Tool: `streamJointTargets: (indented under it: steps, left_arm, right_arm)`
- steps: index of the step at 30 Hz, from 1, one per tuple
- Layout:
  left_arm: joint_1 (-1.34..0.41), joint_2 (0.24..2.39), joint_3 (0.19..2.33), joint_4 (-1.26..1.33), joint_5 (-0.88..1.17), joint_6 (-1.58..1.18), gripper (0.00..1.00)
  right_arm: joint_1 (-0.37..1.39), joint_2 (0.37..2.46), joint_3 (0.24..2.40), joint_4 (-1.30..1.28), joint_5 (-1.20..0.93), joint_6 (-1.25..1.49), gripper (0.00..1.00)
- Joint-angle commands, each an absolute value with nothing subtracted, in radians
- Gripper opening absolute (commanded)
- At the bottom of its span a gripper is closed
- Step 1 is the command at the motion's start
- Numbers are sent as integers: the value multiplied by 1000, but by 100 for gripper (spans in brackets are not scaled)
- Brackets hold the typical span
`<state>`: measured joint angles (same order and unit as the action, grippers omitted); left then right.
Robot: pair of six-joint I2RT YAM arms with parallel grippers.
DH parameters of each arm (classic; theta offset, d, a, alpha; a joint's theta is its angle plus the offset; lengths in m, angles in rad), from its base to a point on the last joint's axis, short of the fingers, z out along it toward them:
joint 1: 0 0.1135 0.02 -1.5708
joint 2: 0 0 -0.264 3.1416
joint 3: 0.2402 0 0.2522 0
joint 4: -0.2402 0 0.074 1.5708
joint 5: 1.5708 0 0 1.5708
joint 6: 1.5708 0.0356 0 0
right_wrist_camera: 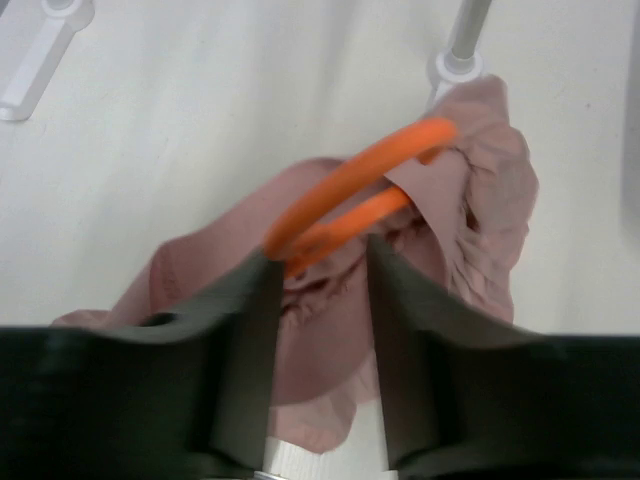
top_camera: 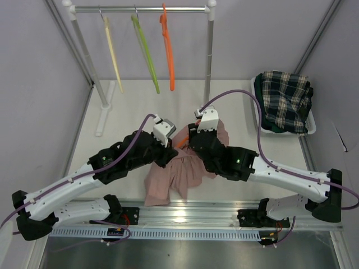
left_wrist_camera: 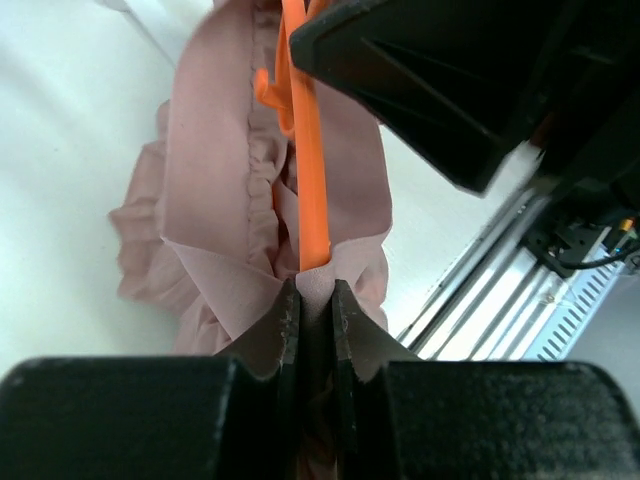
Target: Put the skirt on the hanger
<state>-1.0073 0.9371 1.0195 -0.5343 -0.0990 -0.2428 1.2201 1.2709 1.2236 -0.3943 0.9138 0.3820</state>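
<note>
The pink skirt (top_camera: 168, 179) is held up off the table between my two arms, with an orange hanger (top_camera: 182, 140) poking out of its top. In the left wrist view my left gripper (left_wrist_camera: 315, 290) is shut on a fold of the skirt (left_wrist_camera: 210, 200), and the hanger (left_wrist_camera: 312, 180) runs straight up from the jaws along the gathered waistband. In the right wrist view my right gripper (right_wrist_camera: 318, 260) stands open over the skirt (right_wrist_camera: 470, 200). The looped end of the hanger (right_wrist_camera: 360, 170) sits at its left fingertip. From above, both sets of fingertips are hidden.
A clothes rack (top_camera: 140, 9) stands at the back with a cream hanger (top_camera: 113, 53), a green one (top_camera: 147, 50) and an orange one (top_camera: 168, 50). Its right post (top_camera: 208, 56) rises just behind the skirt. A white basket (top_camera: 311, 126) holds a plaid garment (top_camera: 283, 101) at the right.
</note>
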Motion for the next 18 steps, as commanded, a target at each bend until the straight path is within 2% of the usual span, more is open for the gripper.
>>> streamJointTargets:
  steps: [1,3,6,13,18]
  left_arm:
    - [-1003,893,1011,-485,-167,-248,0]
    - [-1003,879,1009,-483,-181,-256,0]
    - [-1003,867,1009,-486,-213,-264,0]
    - [-1003,842,1034,-497,-215,-287,0]
    - [-1003,857,1109,-566,-285,-313,0]
  right_arm:
    - [1197,1226,1282,-420,920,403,53]
    - [1189,1220,1282,-426,911,413,65]
    - [1181,1201,1282,-434,888,426,73]
    - [1135,1155,1287,-492,899,465,76]
    - [1034,1098,1285,-531,832,489,77]
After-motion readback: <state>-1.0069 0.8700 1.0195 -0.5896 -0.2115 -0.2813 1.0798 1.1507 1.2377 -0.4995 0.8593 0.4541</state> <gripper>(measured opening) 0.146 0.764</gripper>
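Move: From the right hand, the skirt's far waist corner, where the hanger's free end goes in, is about 5 cm ahead, 3 cm to the right and 5 cm lower. The hanger's neck sits some 2 cm to its left, level fore and aft, about 1 cm lower. The rack post's foot stands roughly 14 cm ahead, 5 cm right and 24 cm below. From the left hand that waist corner is about 13 cm ahead and 13 cm right, near its height. Spread the already parting right fingers wide around the hanger's neck and back the gripper off to the right, slowly at first and then faster, about 5 cm, rising a couple of centimetres and easing forward at the end. Meanwhile keep the left gripper shut on the waist fold and hanger end, drawing both some 3 cm left with a slight counter-clockwise turn. ##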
